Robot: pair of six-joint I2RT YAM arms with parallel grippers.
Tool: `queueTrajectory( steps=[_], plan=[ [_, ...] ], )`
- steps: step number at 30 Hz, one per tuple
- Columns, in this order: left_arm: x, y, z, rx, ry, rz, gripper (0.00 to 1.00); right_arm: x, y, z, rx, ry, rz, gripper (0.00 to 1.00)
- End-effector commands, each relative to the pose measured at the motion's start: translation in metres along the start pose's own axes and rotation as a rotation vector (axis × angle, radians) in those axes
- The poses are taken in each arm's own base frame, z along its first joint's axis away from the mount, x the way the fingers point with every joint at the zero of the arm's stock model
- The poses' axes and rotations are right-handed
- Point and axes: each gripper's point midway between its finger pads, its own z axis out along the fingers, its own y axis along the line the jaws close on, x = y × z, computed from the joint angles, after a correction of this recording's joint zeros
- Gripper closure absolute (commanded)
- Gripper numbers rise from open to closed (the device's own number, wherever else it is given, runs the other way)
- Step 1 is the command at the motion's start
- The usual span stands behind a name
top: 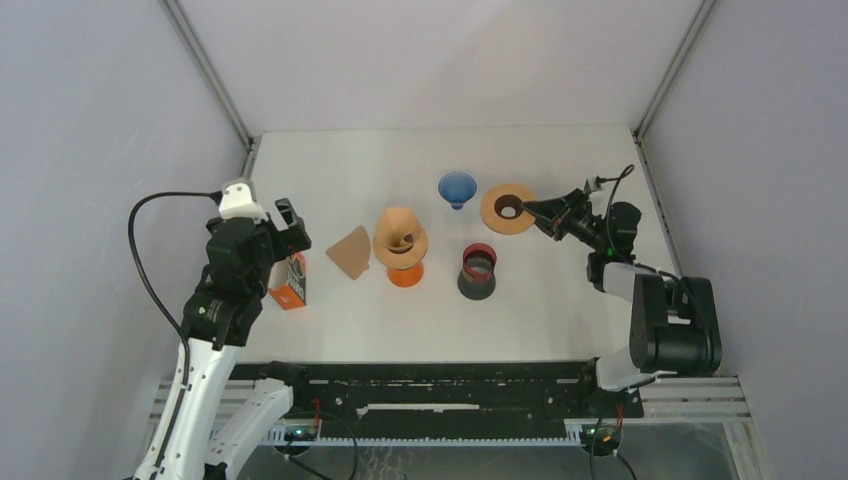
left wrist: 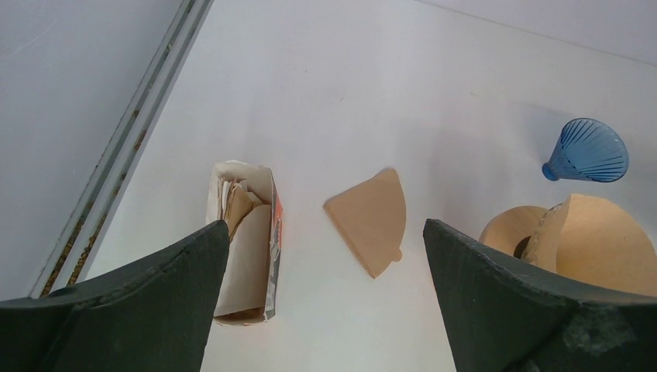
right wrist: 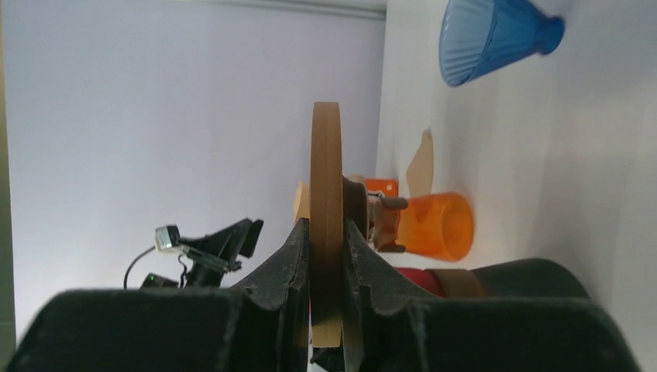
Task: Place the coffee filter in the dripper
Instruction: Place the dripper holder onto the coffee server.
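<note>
A flat brown coffee filter (top: 350, 252) (left wrist: 372, 217) lies on the white table, left of an orange dripper (top: 404, 272) (right wrist: 438, 226) that carries a wooden ring with another brown filter (top: 400, 235) (left wrist: 593, 240) standing in it. A blue ribbed dripper cone (top: 457, 187) (left wrist: 589, 151) (right wrist: 496, 35) lies further back. My left gripper (top: 288, 232) (left wrist: 325, 227) hangs open above the table, between the filter box and the flat filter, holding nothing. My right gripper (top: 530, 208) (right wrist: 326, 225) is shut on the edge of a second wooden ring (top: 508, 208) (right wrist: 326, 178), held above the table.
An open orange box of filters (top: 289, 281) (left wrist: 246, 244) lies below the left gripper. A dark cup with a red rim (top: 477, 271) stands in front of the right gripper. Walls close in the table at the left, the back and the right.
</note>
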Motion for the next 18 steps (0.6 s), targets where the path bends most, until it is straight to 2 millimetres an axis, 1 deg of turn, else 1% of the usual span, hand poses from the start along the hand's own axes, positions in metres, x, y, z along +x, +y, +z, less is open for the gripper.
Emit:
queueTrajectory(
  steps=[1,7,10,14,18],
  plan=[
    [0.000,-0.001,0.005,0.006,-0.012,-0.003,0.00,0.031,0.025,-0.002,-0.067,0.090,-0.076,0.97],
    [0.002,-0.002,0.007,0.004,-0.001,0.001,0.00,0.073,0.025,-0.003,-0.069,0.205,-0.071,0.97],
    [0.004,-0.002,0.009,0.005,0.004,0.002,0.00,0.089,0.016,-0.005,-0.040,0.245,-0.068,0.97],
    [0.005,-0.003,0.010,0.006,0.012,0.005,0.00,0.105,0.006,-0.010,-0.016,0.282,-0.048,0.97],
    [0.007,-0.005,0.012,0.015,0.020,0.007,0.00,0.115,-0.010,-0.013,0.017,0.296,-0.022,0.96]
  ],
)
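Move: The right hand holds the dripper holder's rim; the black coffee server with the red collar stands about 13 cm to its left, 9 cm back, its middle some 11 cm lower. From the same hand, the orange server is roughly 32 cm left and 6 cm back, the blue dripper about 18 cm left and 11 cm ahead. For the left hand, the black server is about 43 cm right, 3 cm back and 20 cm below. Still gripping the dripper holder, the right hand sweeps about 10 cm back and left towards the black server, turning some 15 degrees counter-clockwise. ##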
